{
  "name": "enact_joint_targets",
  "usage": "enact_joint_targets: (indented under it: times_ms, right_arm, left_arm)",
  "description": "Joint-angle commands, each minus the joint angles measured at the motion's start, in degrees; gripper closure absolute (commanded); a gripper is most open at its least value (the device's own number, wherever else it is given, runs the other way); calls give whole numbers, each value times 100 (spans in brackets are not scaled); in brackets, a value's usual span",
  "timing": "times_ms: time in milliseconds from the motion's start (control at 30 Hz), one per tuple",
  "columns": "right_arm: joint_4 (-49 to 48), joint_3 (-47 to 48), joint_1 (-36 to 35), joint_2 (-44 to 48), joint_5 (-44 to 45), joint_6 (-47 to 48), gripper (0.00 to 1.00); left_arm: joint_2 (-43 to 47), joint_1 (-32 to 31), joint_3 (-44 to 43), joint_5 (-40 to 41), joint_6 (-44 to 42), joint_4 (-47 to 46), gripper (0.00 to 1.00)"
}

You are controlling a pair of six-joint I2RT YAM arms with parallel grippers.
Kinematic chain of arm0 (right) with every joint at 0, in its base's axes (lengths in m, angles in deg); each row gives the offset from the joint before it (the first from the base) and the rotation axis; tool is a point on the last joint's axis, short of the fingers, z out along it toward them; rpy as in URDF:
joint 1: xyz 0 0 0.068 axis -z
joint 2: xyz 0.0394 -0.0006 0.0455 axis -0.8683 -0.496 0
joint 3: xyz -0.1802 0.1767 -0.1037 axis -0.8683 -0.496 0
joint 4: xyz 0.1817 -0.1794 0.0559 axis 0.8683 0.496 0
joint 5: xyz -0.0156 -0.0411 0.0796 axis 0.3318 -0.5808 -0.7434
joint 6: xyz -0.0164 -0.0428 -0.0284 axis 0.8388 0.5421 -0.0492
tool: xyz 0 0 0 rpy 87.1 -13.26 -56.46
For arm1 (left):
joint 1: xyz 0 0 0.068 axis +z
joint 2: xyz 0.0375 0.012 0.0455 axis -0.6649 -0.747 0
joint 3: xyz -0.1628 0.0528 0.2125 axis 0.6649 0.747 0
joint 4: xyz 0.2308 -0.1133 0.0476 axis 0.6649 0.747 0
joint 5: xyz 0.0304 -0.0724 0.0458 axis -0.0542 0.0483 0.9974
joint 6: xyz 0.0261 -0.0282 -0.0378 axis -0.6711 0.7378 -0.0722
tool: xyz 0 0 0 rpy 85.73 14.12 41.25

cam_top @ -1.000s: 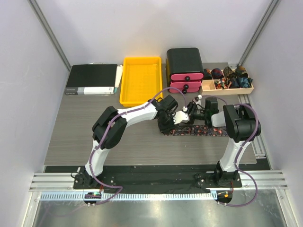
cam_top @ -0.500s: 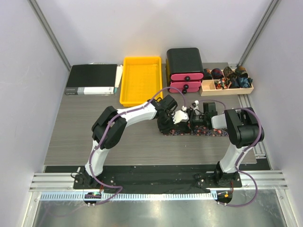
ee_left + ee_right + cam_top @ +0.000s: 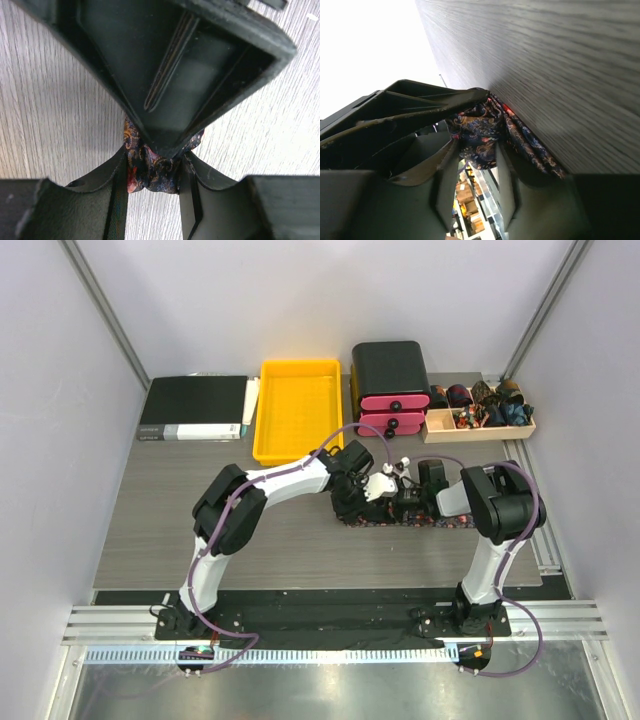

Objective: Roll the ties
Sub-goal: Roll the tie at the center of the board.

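Note:
A dark tie (image 3: pixel 452 522) with red and orange speckles lies as a strip on the grey table (image 3: pixel 178 534), right of centre. Its left end is bunched into a wad (image 3: pixel 150 175). My left gripper (image 3: pixel 386 490) is shut on that wad (image 3: pixel 152 170). My right gripper (image 3: pixel 408 498) meets it from the right and is closing on the bunched fabric (image 3: pixel 476 147), fingertip to fingertip with the left one. The tie's tail (image 3: pixel 532 147) trails away along the table. The right gripper's body (image 3: pixel 170 75) fills the upper part of the left wrist view.
At the back stand a yellow tray (image 3: pixel 298 410), a black binder (image 3: pixel 192 408), a black box with pink drawers (image 3: pixel 390 380) and a wooden box (image 3: pixel 480 430) holding several rolled ties. The table's right edge rail (image 3: pixel 545 530) is close to the right arm.
The right gripper has moved left and closed in on the left gripper over the tie's bunched end. The left arm has barely moved.

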Motion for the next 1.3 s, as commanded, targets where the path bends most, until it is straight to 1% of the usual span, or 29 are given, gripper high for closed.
enact_joint_targets:
  times_ms: [0,33,100,133,167,233,267,300,333,367,400,467,500,533,567,633,667,700,733,767,833,867,933,967,1100,1267]
  right_arm:
    - [-144,94,-138,-97,99,290,67]
    - [240,207,-138,-176,126,449,79]
    - [646,357,-121,-273,170,975,92]
    - [988,462,-112,-325,213,1100,99]
    - [1052,490,-95,-396,214,1197,99]
    - [1428,603,-59,-458,249,1512,99]
    - [1491,630,-51,-493,240,1610,99]
    - [1597,665,-50,-510,240,1715,99]
    - [1763,709,-16,-528,231,1951,99]
    - [1852,744,2,-572,214,2067,99]
    - [2000,779,20,-633,196,2242,99]
    - [2352,867,90,-695,187,2612,99]
    - [2501,876,116,-756,187,2709,99]
    - [2607,929,134,-783,213,2805,99]
    - [2626,955,169,-827,170,2893,99]
    - [3090,1148,152,-923,204,3086,99]
    - [3292,1227,160,-941,248,3357,99]
    - [3781,1306,160,-959,301,3560,99]
    - [4004,1455,169,-1011,345,3727,99]
    - [4189,1483,178,-1012,380,3860,99]
    - [4592,1579,213,-1047,425,4133,99]
    - [4664,1606,222,-1073,433,4168,99]
    - [4770,1685,257,-1134,468,4204,99]
    - [4788,1720,257,-1204,469,4204,99]
    - [4876,1869,257,-1345,442,4186,99]
    - [4999,1966,266,-1477,416,4186,99]
  left_arm:
    - [-399,122,411,322,192,814,69]
    - [-399,140,419,304,209,814,69]
    - [-373,175,437,260,314,744,67]
    - [-321,210,463,217,359,735,65]
    - [-285,297,489,147,411,657,63]
    - [-145,412,638,-152,552,534,53]
    - [143,578,744,-327,613,385,49]
    - [337,675,893,-886,736,1,41]
    - [565,903,1303,-1117,841,-351,35]
    - [1107,1009,1542,-1320,964,-694,29]
    - [1347,1097,1997,-1731,1035,-1350,20]
    - [2040,1256,2386,-1902,1001,-1873,12]
    - [2236,1265,2675,-1876,957,-2241,3]
    - [2385,1265,2791,-1884,870,-2384,1]
    - [2500,1265,2897,-1867,851,-2550,0]
    - [2773,1256,3240,-1876,799,-3085,0]
    - [2852,1248,3363,-1893,798,-3306,0]
    - [2931,1230,3625,-1893,798,-3517,0]
    - [2958,1160,3767,-1885,798,-3710,0]
    - [2967,1116,3899,-1824,798,-4330,0]
    - [2924,941,4277,-1701,790,-4914,0]
    - [2888,879,4365,-1622,798,-5430,0]
    - [2705,713,4585,-1498,781,-5864,0]
    - [2625,668,4629,-1454,781,-6248,0]
    - [2247,553,4673,-1357,807,-6856,0]
    - [1712,439,4550,-1348,1035,-7306,1]
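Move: The tie's rolled end is already in the left fingers, about 1 cm to the right of that hand's point and level with it; from the right hand it lies some 2 cm left and 1 cm below. The unrolled tie stretches away with its middle some 11 cm to the right of the right hand, 1 cm back and 3 cm below. From the left hand the yellow tray is about 25 cm ahead and 12 cm left. The roll is handed over: the right fingers, pointing left, shut and pinch the tie at the roll's right side, keeping hold while the hand sinks and eases right, about 2 cm each, turning counter-clockwise. The left fingers spread wide and let go; that hand swings left about 8 cm, rises, then curves back rightward and down to the roll, tilting some 35 degrees to point mostly right. ##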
